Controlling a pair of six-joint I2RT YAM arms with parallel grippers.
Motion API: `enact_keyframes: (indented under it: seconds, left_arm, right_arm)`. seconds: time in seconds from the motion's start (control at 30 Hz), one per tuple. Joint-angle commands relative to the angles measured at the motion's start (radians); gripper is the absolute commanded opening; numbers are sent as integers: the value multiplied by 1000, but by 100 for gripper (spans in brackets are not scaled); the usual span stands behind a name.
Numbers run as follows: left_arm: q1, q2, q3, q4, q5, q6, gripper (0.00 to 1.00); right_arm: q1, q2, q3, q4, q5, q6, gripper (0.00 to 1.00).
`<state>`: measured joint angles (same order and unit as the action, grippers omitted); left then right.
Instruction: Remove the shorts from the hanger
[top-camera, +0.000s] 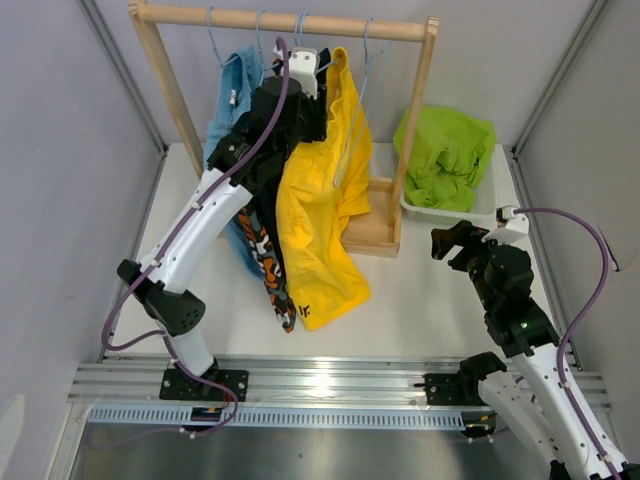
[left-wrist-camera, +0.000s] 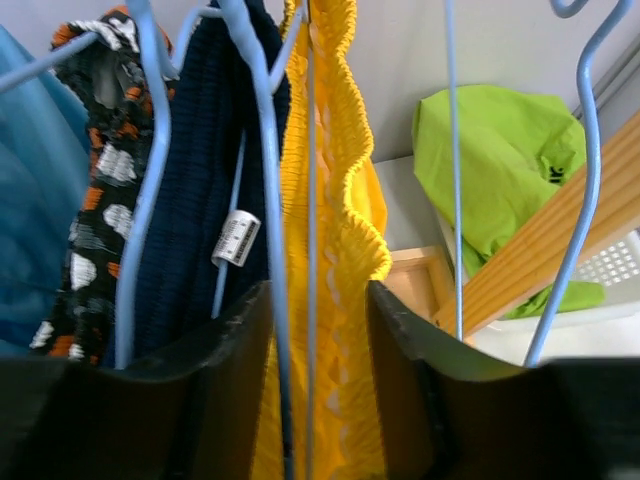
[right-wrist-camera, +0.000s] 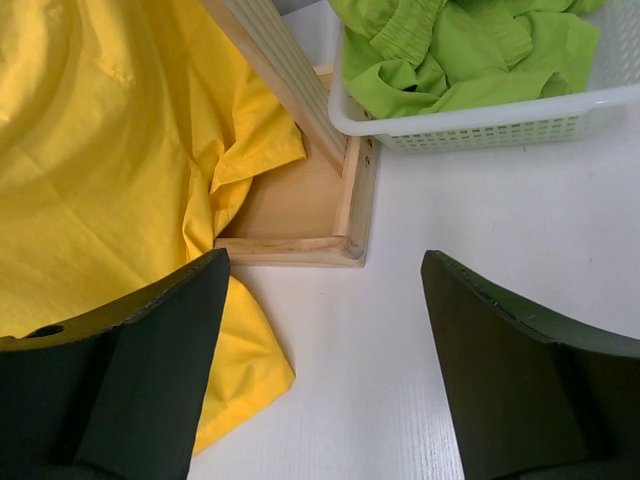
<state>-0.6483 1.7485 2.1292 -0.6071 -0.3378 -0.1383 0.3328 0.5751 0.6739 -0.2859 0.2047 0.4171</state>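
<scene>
Yellow shorts (top-camera: 320, 200) hang from a blue wire hanger (left-wrist-camera: 262, 150) on the wooden rack's rail (top-camera: 250, 17), their hem lying on the table. My left gripper (top-camera: 312, 75) is up at their elastic waistband (left-wrist-camera: 340, 200). In the left wrist view the gripper (left-wrist-camera: 320, 300) is closing its jaws on the waistband and hanger wires. Navy shorts (left-wrist-camera: 200, 150), camouflage shorts (top-camera: 270, 270) and light blue shorts (top-camera: 232, 90) hang to its left. Lime green shorts (top-camera: 450, 155) lie in a white basket (top-camera: 470, 215). My right gripper (top-camera: 447, 243) is open and empty well above the table (right-wrist-camera: 325, 270).
The rack's wooden base tray (right-wrist-camera: 300, 215) and right post (right-wrist-camera: 290, 80) stand between the yellow shorts and the basket. An empty blue hanger (left-wrist-camera: 585, 150) hangs at the rail's right end. Grey walls close in on both sides.
</scene>
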Motion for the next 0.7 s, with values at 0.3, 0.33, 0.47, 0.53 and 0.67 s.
enact_keyframes:
  seconds: [0.3, 0.33, 0.47, 0.53, 0.67]
  left_arm:
    - [29, 77, 216, -31, -6, 40, 0]
    - [29, 83, 231, -45, 3, 45, 0]
    - [29, 26, 256, -33, 54, 63, 0]
    - [29, 14, 282, -40, 51, 83, 0]
    - [29, 8, 408, -120, 39, 106, 0]
  right_arm:
    - [5, 17, -19, 47, 5, -6, 83]
    - [3, 19, -19, 48, 5, -5, 83]
    - [3, 22, -22, 59, 2, -1, 83]
    - [5, 26, -20, 63, -4, 0, 84]
    - [5, 31, -14, 68, -14, 14, 83]
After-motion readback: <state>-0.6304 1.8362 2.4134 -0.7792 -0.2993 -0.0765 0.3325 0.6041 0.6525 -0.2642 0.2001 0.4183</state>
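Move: The blue hanger stem of the yellow shorts stands between the left hand's half-open fingers, about 1 cm ahead and 1 cm left of their middle. The yellow shorts hang below, their middle some 17 cm down and 3 cm ahead of that hand. The navy shorts hang 5 cm to its left and 4 cm ahead, 14 cm down; an empty hanger is 7 cm to its right, level with it. From the right hand, the stem lies roughly 27 cm left, 17 cm ahead and 17 cm higher. The yellow shorts' hanger stem is pinched as the left fingers shut fully on it, while the hand eases just over 1 cm forward towards the rail. Keeping its grip, the hand then lifts the stem, nearly 4 cm up in all and faster towards the end, drawing back about 1.5 cm as it rises. ##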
